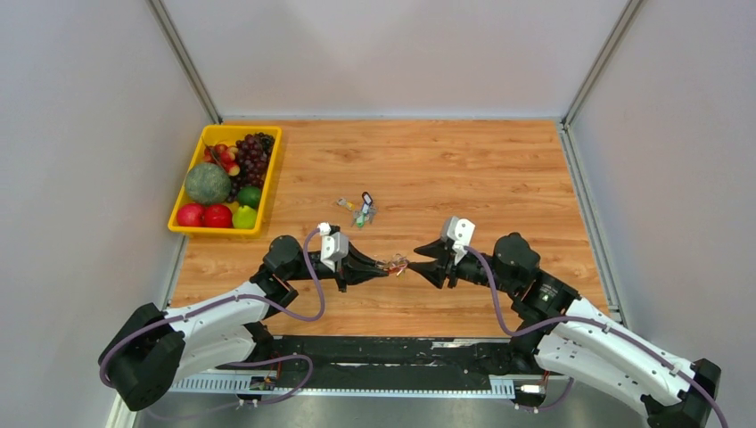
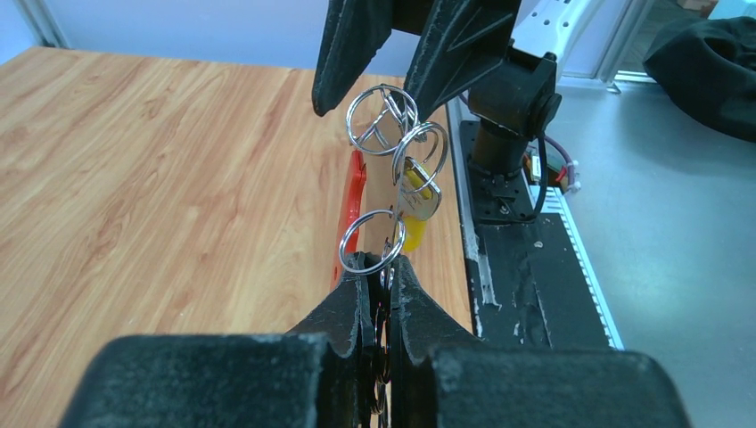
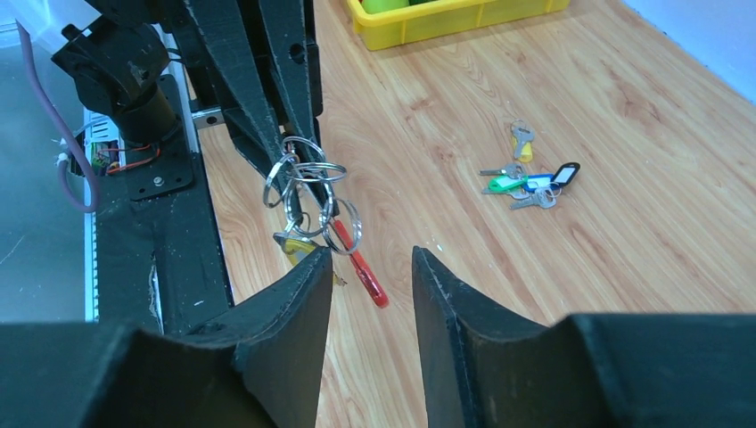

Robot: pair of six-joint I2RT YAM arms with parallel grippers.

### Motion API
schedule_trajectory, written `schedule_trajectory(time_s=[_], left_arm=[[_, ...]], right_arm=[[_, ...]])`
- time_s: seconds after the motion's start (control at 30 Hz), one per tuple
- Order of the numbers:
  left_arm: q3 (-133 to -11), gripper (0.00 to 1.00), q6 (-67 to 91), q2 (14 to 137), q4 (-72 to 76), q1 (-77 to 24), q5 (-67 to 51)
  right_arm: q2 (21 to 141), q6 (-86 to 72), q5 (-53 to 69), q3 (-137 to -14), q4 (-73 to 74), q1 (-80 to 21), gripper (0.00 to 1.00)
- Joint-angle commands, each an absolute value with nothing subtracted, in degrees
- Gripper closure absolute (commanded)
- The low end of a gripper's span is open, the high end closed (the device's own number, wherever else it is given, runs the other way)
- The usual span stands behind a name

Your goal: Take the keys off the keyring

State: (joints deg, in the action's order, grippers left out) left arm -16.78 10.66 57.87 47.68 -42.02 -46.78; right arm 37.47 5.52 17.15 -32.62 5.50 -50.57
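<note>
My left gripper (image 2: 382, 267) is shut on the lowest of several linked silver split rings (image 2: 370, 239) and holds the bunch above the table. From the rings hang a thin red piece (image 2: 355, 201), seen edge-on, which may be the red keyring, and one yellow-headed key (image 2: 413, 209). No fan of grey keys shows. My right gripper (image 3: 370, 259) is open, its tips just short of the rings (image 3: 303, 183), with the red piece (image 3: 361, 267) in front of the gap. In the top view the two grippers (image 1: 385, 267) (image 1: 419, 259) face each other with the bunch (image 1: 395, 264) between them.
A small loose cluster of keys with green, black and yellow bits (image 1: 359, 209) (image 3: 526, 178) lies on the wooden table behind the grippers. A yellow tray (image 1: 223, 231) of fruit stands at the back left. The black base rail (image 2: 526, 294) runs along the near edge.
</note>
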Motion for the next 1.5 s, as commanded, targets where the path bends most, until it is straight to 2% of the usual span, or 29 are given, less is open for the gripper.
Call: schedule_trajectory(time_s=[0.0, 0.27, 0.6, 0.73, 0.8, 0.83, 0.9, 0.93, 0.97, 1.0, 1.03, 1.07, 1.13, 1.27, 1.37, 1.47], left_arm=[[-18.15, 1.00, 11.28, 56.69, 51.11, -42.36, -46.51], [-18.64, 1.00, 12.03, 57.55, 51.40, -42.36, -48.33], [-19.89, 1.00, 13.01, 59.32, 52.01, -42.36, -52.49], [-19.91, 1.00, 13.18, 59.48, 52.18, -42.36, -52.64], [-19.80, 1.00, 13.18, 59.22, 52.20, -42.36, -52.32], [-19.75, 1.00, 13.18, 59.01, 52.21, -42.36, -51.93], [-19.60, 0.91, 13.23, 58.72, 52.14, -42.34, -50.55], [-19.29, 0.70, 13.46, 58.54, 52.04, -42.35, -49.57], [-19.05, 0.57, 13.80, 57.88, 51.90, -42.36, -46.21], [-18.47, 0.38, 14.24, 57.41, 51.21, -42.36, -44.33], [-18.25, 0.32, 13.93, 56.10, 50.61, -42.36, -41.21], [-17.59, 0.22, 13.22, 55.34, 49.74, -42.36, -39.76], [-15.99, 0.14, 12.64, 52.84, 49.58, -42.32, -34.58], [-12.81, 0.08, 11.72, 46.78, 50.31, -42.36, -26.06], [-11.52, 0.08, 11.34, 45.21, 50.77, -42.36, -23.14], [-12.36, 0.14, 11.72, 47.39, 51.24, -42.36, -25.17]], right_arm=[[37.10, 6.66, 18.55, -32.70, 2.63, -51.83, 0.58], [39.72, 8.14, 16.55, -33.07, 1.23, -54.72, 0.61], [41.93, 10.20, 18.16, -34.01, -1.13, -56.16, 0.74], [41.04, 10.59, 18.94, -33.94, -1.14, -56.25, 0.86], [40.86, 10.34, 19.24, -34.06, -1.15, -56.23, 0.98], [40.80, 9.85, 18.80, -34.10, -1.08, -56.23, 1.00], [40.84, 8.69, 17.70, -34.31, -1.08, -56.19, 1.00], [40.92, 8.15, 16.74, -34.47, -1.06, -56.21, 1.00], [40.95, 7.38, 15.12, -34.52, -1.07, -56.19, 1.00], [41.04, 6.27, 12.51, -34.73, -0.95, -56.18, 1.00], [41.15, 5.17, 9.75, -34.94, -0.74, -56.23, 1.00], [41.21, 4.38, 7.37, -35.12, -0.59, -56.23, 1.00], [41.29, 2.71, 2.35, -35.47, -0.26, -56.20, 1.00], [42.72, -0.87, -8.29, -36.70, 1.13, -56.20, 1.00], [46.23, -2.10, -14.53, -38.63, 2.47, -56.27, 1.00], [49.97, -0.42, -18.01, -40.90, 2.65, -57.30, 1.00]])
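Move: In the shut left fingers, the keyring sticks out towards the right hand: its middle lies about 6 cm left of the right hand point, 2 cm back and 2 cm lower, and some 3 cm right of the left hand point, level with it. From the right hand, the yellow tag hangs about 6 cm left, 3 cm back and 5 cm down; the key pile on the table lies roughly 14 cm left, 15 cm ahead and 19 cm below. Easing left, back and slightly down onto the keyring's free end, the right hand shuts its half-open fingers and pinches it; the left hand holds on, drifting back 1 cm, then opens wide and retreats forward, up and left, turning counter-clockwise. Keeping its grip, the right hand carries the keyring about 7 cm forward and a little right, turning some 25 degrees clockwise. ##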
